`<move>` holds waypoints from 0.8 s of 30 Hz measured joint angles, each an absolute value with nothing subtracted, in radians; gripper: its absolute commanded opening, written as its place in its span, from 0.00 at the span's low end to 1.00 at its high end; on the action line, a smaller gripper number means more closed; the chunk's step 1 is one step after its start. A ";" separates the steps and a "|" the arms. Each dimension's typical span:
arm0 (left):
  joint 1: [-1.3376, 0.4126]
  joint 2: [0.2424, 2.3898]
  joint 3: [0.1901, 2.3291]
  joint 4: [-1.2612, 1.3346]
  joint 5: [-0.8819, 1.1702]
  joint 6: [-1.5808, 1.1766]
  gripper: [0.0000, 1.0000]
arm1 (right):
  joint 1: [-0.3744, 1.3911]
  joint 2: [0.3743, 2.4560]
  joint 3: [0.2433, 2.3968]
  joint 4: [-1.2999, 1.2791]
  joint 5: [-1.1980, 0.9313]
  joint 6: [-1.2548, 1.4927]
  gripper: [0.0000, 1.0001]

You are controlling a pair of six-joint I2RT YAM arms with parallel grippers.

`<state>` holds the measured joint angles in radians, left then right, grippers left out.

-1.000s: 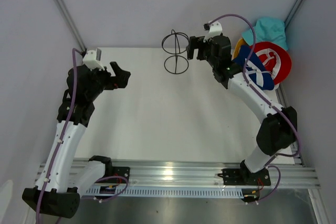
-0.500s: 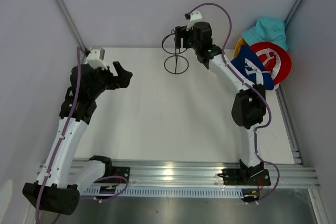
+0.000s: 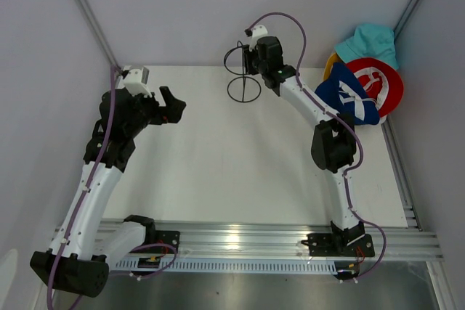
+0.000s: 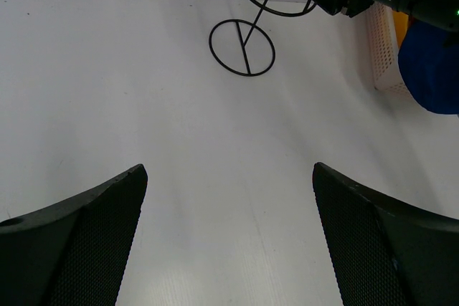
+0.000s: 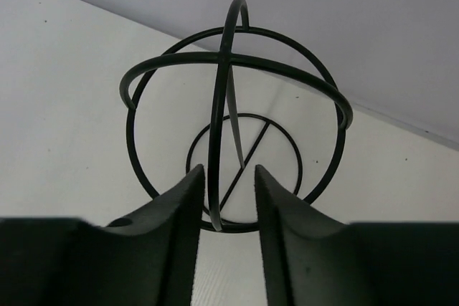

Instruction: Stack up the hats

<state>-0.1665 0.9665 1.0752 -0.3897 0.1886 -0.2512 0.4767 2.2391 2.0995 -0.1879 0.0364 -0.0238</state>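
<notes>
The hats lie piled at the back right: a navy hat in front, a red hat behind it, a teal hat at the back, and a sliver of yellow hat. Lavender and orange hats do not show. The navy hat also shows in the left wrist view. My right gripper is at the black wire frame, its narrowly parted jaws either side of one upright wire rib, holding no hat. My left gripper hovers wide open and empty over the table's left.
A white lattice basket stands beside the navy hat at the right. The wire frame's ring base rests at the table's back middle. Grey walls close in on the left, back and right. A metal rail runs along the near edge.
My right arm has swung left from over the hats to the wire frame, its jaws now around a rib. My left gripper has drifted slightly right.
</notes>
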 measured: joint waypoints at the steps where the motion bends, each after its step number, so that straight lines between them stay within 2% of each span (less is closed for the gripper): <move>1: -0.167 0.966 1.075 -0.391 0.189 -0.251 0.99 | 0.477 2.243 2.107 -0.191 0.037 -0.028 0.21; 4: -0.167 0.966 1.075 -0.391 0.189 -0.250 1.00 | 0.477 2.247 2.116 -0.191 0.040 -0.040 0.06; 7: -0.168 0.966 1.075 -0.391 0.190 -0.247 1.00 | 0.477 2.247 2.116 -0.192 0.043 -0.040 0.00; 15: -0.168 0.966 1.075 -0.392 0.181 -0.242 0.99 | 0.478 2.238 2.107 -0.198 0.029 -0.044 0.00; 24: -0.168 0.942 1.075 -0.414 0.089 -0.243 1.00 | 0.504 2.029 1.849 -0.235 -0.041 -0.044 0.00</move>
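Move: The black wire hat stand is right in front of the right hand: its near wire runs between the half-closed fingers, while the stand's middle lies about 7 cm farther ahead, 3 cm left and some 8 cm lower. In the pile, the blue hat lies about 38 cm to this hand's right and 5 cm back, and the red hat about 48 cm right and 2 cm back, both some 10 cm lower. From the left hand the stand is about 32 cm ahead, 22 cm right and 16 cm below. The right hand stays almost still while its fingers close the rest of the way and pinch the near upright wire of the stand, just above the middle ring. After holding there briefly it pulls straight back towards its base by about 6 cm, staying level and keeping the pinch, with the wrist turning some 5 degrees counter-clockwise and the fingers tipping down by about as much. ##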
